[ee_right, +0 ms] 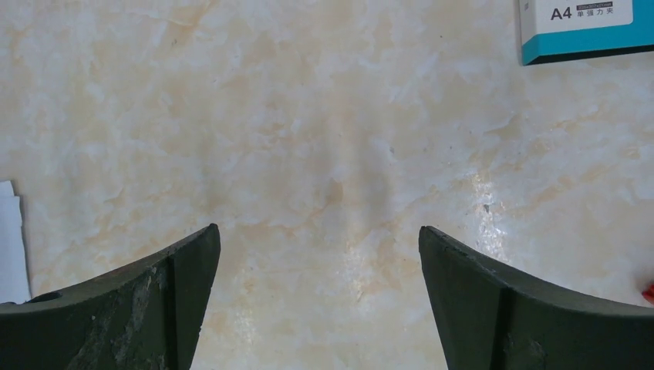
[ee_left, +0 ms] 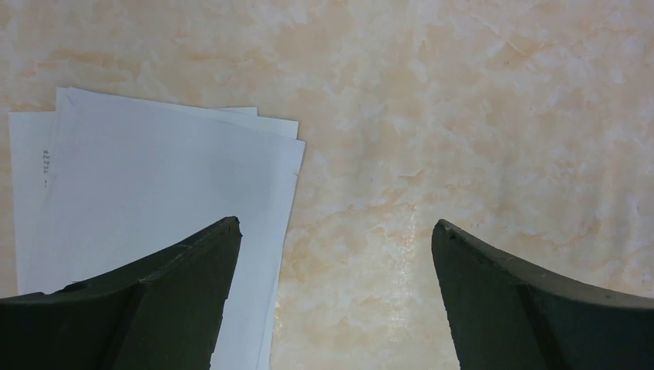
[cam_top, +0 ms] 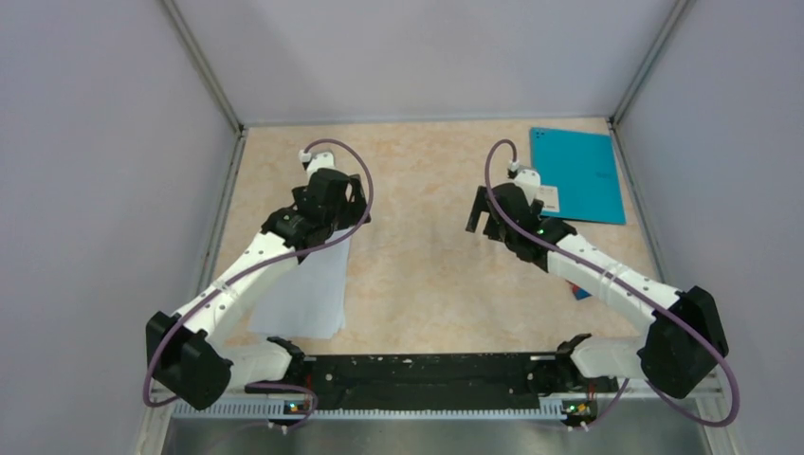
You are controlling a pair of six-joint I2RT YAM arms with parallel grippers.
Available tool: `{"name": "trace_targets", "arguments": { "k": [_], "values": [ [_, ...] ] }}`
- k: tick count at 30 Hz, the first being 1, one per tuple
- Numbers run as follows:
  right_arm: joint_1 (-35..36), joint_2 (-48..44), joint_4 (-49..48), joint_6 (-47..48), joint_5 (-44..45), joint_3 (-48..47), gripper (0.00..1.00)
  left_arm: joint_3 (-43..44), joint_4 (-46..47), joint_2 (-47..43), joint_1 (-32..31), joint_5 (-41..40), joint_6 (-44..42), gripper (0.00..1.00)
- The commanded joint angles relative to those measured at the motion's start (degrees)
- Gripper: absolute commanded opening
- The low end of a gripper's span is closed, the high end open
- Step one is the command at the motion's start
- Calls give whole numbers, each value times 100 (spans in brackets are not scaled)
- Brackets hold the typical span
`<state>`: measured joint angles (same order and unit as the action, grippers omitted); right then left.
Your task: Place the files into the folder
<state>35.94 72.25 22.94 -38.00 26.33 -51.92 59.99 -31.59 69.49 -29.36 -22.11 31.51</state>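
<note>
The files (cam_top: 305, 284) are a loose stack of white sheets lying flat at the left, partly under my left arm. In the left wrist view the files (ee_left: 154, 177) lie under the left finger. My left gripper (cam_top: 339, 199) (ee_left: 335, 231) is open and empty, above the stack's far right corner. The folder (cam_top: 576, 175) lies closed at the far right, teal side up, with a white label. Its label corner shows in the right wrist view (ee_right: 578, 27). My right gripper (cam_top: 484, 218) (ee_right: 320, 235) is open and empty over bare table, left of the folder.
A small red-and-blue block (cam_top: 581, 290) lies under my right forearm; its red edge shows in the right wrist view (ee_right: 649, 293). Grey walls close in the left, far and right sides of the marbled table (cam_top: 427, 246).
</note>
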Motion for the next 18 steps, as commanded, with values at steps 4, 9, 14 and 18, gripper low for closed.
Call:
{"name": "trace_targets", "arguments": {
  "k": [4, 9, 14, 18],
  "values": [
    [-171, -483, 65, -388, 88, -43, 99, 493, -497, 74, 10, 2, -66, 99],
    [-575, -716, 111, -647, -86, 133, 99, 486, -613, -11, 15, 204, -46, 99],
    [-1160, -902, 304, -844, -455, 258, 99, 466, -558, -71, 14, 460, -119, 99],
    [-1907, -1304, 356, -1091, -941, 640, 99, 521, -577, -3, 14, 547, -206, 99]
  ]
}}
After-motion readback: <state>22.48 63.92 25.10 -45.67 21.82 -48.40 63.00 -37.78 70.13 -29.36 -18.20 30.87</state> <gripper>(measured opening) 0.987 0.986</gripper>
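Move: The teal folder lies flat on the table, its middle roughly 25 cm ahead of the empty right hand, 25 cm to its right and about 14 cm below. The red-and-blue thing is some 26 cm to the right and 8 cm back; the white files are about 39 cm to the left and 12 cm back, all about as far below. From the left hand the folder lies about 22 cm ahead and 55 cm right, some 18 cm below. The right arm sweeps its empty hand to the right over bare table, about 7 cm, towards the folder's side and with hardly any reach forward, gathering speed as it goes. It first lifts some 2.5 cm and then gives back about a centimetre, while the hand swings clockwise about 15 degrees and rolls its left side up by some 10, fingers staying wide open and touching nothing. ##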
